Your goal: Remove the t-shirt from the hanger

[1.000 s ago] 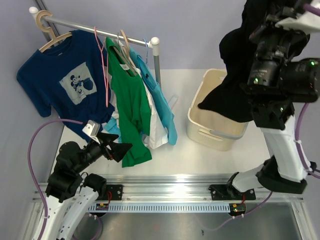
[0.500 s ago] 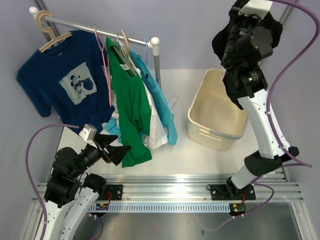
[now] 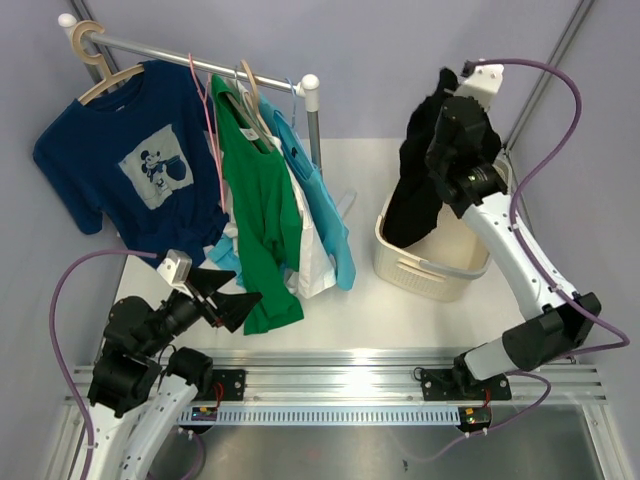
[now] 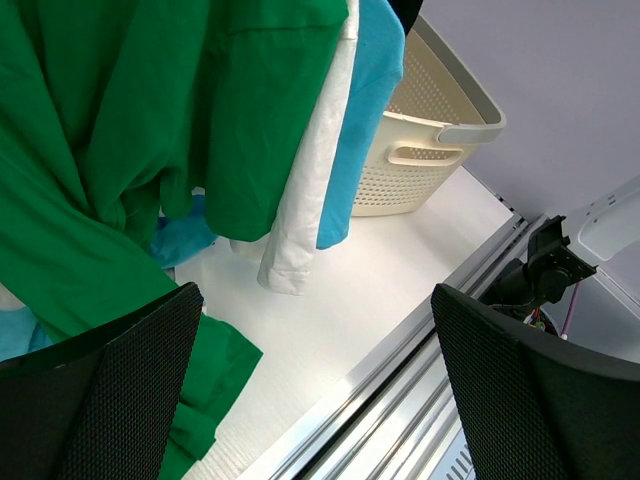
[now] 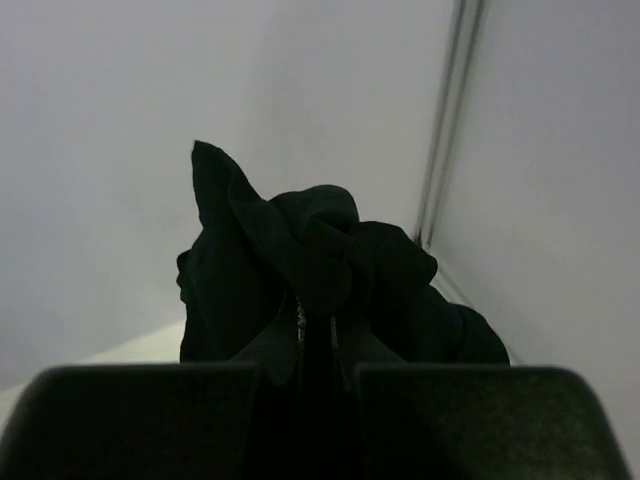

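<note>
My right gripper (image 3: 447, 110) is shut on a black t-shirt (image 3: 415, 190) and holds it over the cream basket (image 3: 432, 268); the shirt's lower end hangs into the basket. In the right wrist view the black t-shirt (image 5: 310, 280) is bunched between the closed fingers of my right gripper (image 5: 318, 340). My left gripper (image 3: 232, 293) is open and empty, low at the front left, beside the hem of a green shirt (image 3: 258, 225). In the left wrist view my left gripper (image 4: 315, 400) is wide open over the table.
A rail (image 3: 190, 55) holds a navy printed t-shirt (image 3: 140, 165) on a wooden hanger (image 3: 100, 70), an empty pink hanger (image 3: 208, 125), and green, white and light blue shirts (image 3: 325, 215). Metal tracks (image 3: 340, 385) run along the near edge.
My right arm has swung down and away from the camera, lowering the black t-shirt until its end hangs into the basket. My left arm has barely moved.
</note>
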`<state>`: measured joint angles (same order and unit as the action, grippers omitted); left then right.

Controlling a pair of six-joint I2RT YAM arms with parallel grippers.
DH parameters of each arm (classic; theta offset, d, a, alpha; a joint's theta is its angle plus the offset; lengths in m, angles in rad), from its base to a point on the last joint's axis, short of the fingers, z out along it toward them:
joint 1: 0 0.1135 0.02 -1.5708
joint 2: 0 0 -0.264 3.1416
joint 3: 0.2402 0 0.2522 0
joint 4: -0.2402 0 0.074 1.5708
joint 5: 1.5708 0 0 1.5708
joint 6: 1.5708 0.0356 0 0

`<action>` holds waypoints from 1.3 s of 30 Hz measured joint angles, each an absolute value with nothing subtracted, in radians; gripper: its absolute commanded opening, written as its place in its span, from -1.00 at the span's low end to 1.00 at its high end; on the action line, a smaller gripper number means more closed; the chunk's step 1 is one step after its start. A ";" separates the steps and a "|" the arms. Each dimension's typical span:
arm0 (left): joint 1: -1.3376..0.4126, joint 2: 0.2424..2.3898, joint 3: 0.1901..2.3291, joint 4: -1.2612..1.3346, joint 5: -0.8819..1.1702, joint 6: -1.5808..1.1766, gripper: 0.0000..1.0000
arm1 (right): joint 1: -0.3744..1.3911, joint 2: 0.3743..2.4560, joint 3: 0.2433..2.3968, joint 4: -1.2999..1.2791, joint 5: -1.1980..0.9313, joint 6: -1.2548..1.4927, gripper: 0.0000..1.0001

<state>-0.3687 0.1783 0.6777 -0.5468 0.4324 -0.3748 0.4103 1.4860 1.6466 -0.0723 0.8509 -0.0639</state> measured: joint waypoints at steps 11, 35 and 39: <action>-0.369 0.174 0.678 -0.543 0.434 -0.375 0.98 | 0.091 1.412 1.153 -0.300 0.636 0.527 -1.00; -0.369 0.171 0.678 -0.543 0.434 -0.375 0.98 | 0.103 1.488 1.323 -0.558 0.312 0.712 0.99; -0.369 0.170 0.678 -0.543 0.430 -0.375 0.98 | 0.103 1.375 1.398 -0.579 0.217 0.695 0.99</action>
<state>-0.3687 0.1703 0.6777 -0.5430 0.4305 -0.3752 0.1032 1.3746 1.3979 -0.5793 0.2169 0.6949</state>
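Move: The right hand, high over the far right of the table, still pinches the black t-shirt, which hangs below. The laundry basket's middle lies almost straight beneath this hand, some 38 cm down and about 3 cm nearer the base. The light blue top hangs roughly 26 cm left of the hand, 12 cm nearer and 20 cm lower. From the idle left hand the basket is about 28 cm ahead, 44 cm to its right and 20 cm below. Down fast, some 33 cm, the right hand takes the black t-shirt into the basket, swinging right on the way and then partly back left, while its left side rolls up and the fingers tip down, each by about 35 degrees. Near the bottom the fingers open wide and let go of the shirt; then the empty hand lifts away about 15 cm. ##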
